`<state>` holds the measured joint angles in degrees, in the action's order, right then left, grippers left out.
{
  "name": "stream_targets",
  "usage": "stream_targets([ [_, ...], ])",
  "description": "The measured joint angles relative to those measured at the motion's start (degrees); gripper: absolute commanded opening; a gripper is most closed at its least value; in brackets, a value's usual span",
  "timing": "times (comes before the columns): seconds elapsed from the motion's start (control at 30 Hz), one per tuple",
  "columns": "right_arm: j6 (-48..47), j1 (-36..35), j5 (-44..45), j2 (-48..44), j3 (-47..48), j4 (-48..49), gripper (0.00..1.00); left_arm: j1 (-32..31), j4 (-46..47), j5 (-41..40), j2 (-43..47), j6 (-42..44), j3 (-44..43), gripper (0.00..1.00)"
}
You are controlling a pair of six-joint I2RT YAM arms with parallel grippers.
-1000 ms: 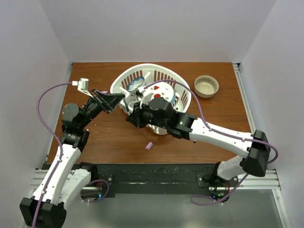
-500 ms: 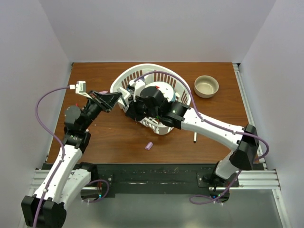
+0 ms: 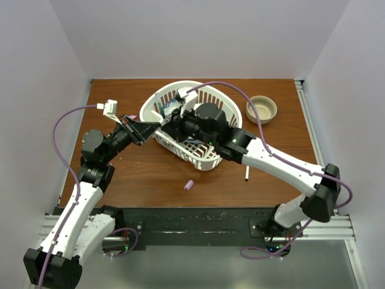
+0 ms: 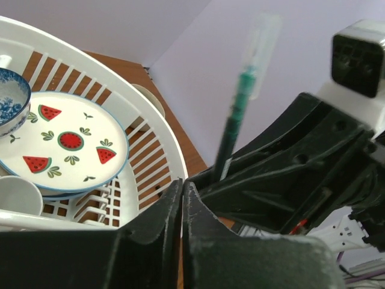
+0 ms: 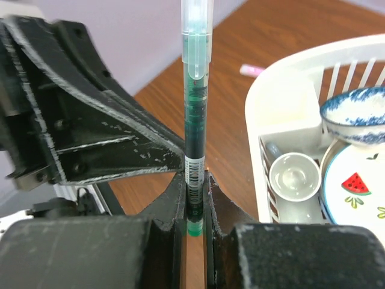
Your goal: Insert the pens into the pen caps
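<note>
My right gripper (image 5: 195, 177) is shut on the lower end of a dark green pen (image 5: 195, 120). The pen stands upright with a clear cap (image 5: 197, 36) on its top. My left gripper (image 4: 181, 183) is shut, nothing showing between its jaws, right beside the right gripper's fingers; the same pen (image 4: 236, 120) rises just past it. From above, the left gripper (image 3: 153, 127) and right gripper (image 3: 170, 128) meet tip to tip at the basket's left edge. A lilac-pink cap (image 3: 188, 185) lies on the table in front. A white pen (image 3: 245, 174) lies further right.
A white ribbed basket (image 3: 198, 90) holds a watermelon plate (image 4: 72, 141), a blue patterned bowl (image 5: 355, 114) and a small white cup (image 5: 295, 177). A tan bowl (image 3: 261, 109) sits at the back right. A small pink piece (image 5: 251, 70) lies on the table left of the basket.
The right arm has shifted a little back over the basket, keeping the pen close to the left gripper. The left jaws have closed fully.
</note>
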<state>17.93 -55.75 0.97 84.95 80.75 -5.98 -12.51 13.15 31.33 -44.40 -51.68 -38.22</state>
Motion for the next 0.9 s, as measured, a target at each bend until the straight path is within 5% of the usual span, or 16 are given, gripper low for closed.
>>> stream_targets([
  [0.2,-0.1,0.4,4.4,-8.6,-1.5,3.1,0.0,-0.9,-6.3,3.0,-0.4,2.6,-5.7,0.57],
  [0.5,1.5,1.8,11.8,-26.7,-11.4,-9.0,0.0,-1.0,-10.0,4.8,-2.7,9.5,-11.0,0.94],
  [0.7,6.1,6.8,20.3,-34.9,-17.1,-23.5,0.0,-1.0,-16.8,1.5,-5.2,17.0,-15.0,0.98],
  [0.9,11.6,11.4,24.2,-40.5,-27.6,-36.1,0.0,-1.0,-25.8,-10.6,-6.0,23.1,-15.1,0.97],
])
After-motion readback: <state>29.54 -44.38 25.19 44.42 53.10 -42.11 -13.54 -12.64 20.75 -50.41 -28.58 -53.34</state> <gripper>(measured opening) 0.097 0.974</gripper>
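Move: The right hand holds the green pen with its clear cap already on; the white marker, towards which it will swing, lies on the table about 28 cm to its right, 4 cm back and 30 cm below. From the right hand, the basket's middle is some 8 cm ahead, 7 cm right and 20 cm down, the purple cap roughly 10 cm back and 5 cm right, and the bowl about 18 cm ahead and 33 cm right, both near table height. From the empty left hand the white marker lies about 31 cm right, 4 cm back and 30 cm below. Keeping its grip on the capped green pen, the right hand lifts about 8 cm clear of the left fingers, sweeps some 27 cm to the right across the basket towards the white marker, then sinks well below its starting height, drawing back slightly and turning clockwise nearly 40 degrees. The empty left hand spreads its nearly shut fingers wide while easing back and up a few centimetres, then rolls its left side up and comes forward, down and to its left beside the basket. ##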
